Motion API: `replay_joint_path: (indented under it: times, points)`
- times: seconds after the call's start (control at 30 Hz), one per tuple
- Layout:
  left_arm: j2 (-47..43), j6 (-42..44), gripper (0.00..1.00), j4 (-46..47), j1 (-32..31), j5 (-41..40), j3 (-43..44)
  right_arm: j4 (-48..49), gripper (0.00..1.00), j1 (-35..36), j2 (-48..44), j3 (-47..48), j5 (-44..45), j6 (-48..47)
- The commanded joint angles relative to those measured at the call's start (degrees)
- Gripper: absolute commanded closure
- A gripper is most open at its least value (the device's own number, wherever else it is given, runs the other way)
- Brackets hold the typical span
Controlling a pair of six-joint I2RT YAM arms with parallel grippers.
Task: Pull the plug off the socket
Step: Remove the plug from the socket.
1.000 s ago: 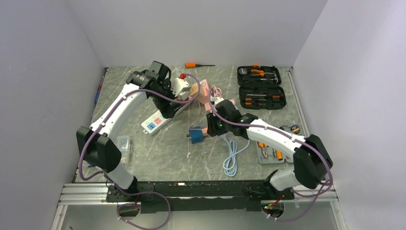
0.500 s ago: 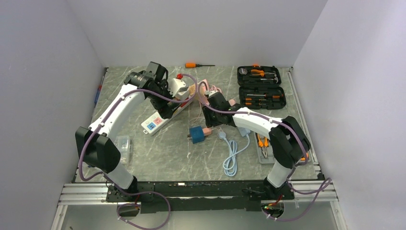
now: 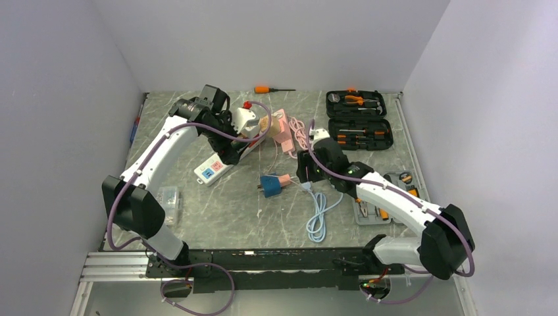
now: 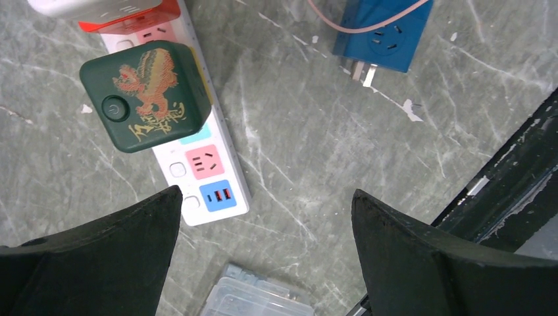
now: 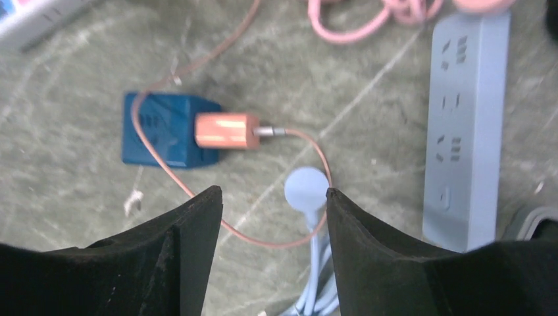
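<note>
A blue cube socket (image 5: pixel 168 128) lies on the marble table with a copper-pink plug (image 5: pixel 227 130) stuck against its right side, its thin pink cable looping away. In the top view the socket (image 3: pixel 270 185) and plug (image 3: pixel 283 179) sit mid-table. My right gripper (image 5: pixel 271 191) hovers open just right of and above them, with nothing between its fingers. My left gripper (image 4: pixel 264 193) is wide open above the white power strip (image 4: pixel 204 178), holding nothing. From the left wrist view the socket (image 4: pixel 385 33) shows at the top edge.
A dark green cube (image 4: pixel 148 95) is plugged into the white strip. A light blue power strip (image 5: pixel 460 125) and its round plug (image 5: pixel 306 187) lie by the right gripper. A clear plastic box (image 3: pixel 170 201) sits left, tool cases (image 3: pixel 358 118) back right, an orange screwdriver (image 3: pixel 270 89) at the back.
My right gripper has let go at the plug, widened its jaws and drawn back to the right. The socket and plug stay put. The left arm has barely moved.
</note>
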Motion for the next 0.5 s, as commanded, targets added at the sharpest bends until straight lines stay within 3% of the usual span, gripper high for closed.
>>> replay_joint_path:
  times: [0.0, 0.2, 0.47]
  points:
    - [0.3, 0.1, 0.01, -1.5, 0.2, 4.6, 2.9, -0.7, 0.40, -0.1, -0.8, -4.0, -1.9, 2.1]
    - [-0.4, 3.0, 0.01, -5.5, 0.0, 12.7, 2.8, 1.6, 0.39, 0.5, -7.4, -8.3, -8.0, 0.5]
    - [-2.1, 5.8, 0.01, -5.5, -3.1, 11.7, -0.4, 3.0, 0.36, 3.1, -13.7, -13.2, -7.6, -0.5]
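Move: From the left hand, the blue socket lies about 13 cm to the right, 2 cm back and 17 cm below; the green box is some 9 cm straight ahead, and the near end of the white strip roughly 9 cm left and 1 cm ahead. From the right hand, the pink plug stands about 6 cm left, 2 cm ahead and 11 cm down, with the blue socket level ahead, 11 cm left. The pale-blue round plug is 2 cm right, level ahead, beneath that hand. Draw the empty right gripper back about 6 cm, dipping roughly 4 cm on the way and then rising half of that, to the near side of the pink plug, part open and touching nothing. Meanwhile bring the wide-open left gripper back and right, some 4 to 5 cm at nearly the same height, towards the blue socket, turning it about 10 degrees clockwise. ##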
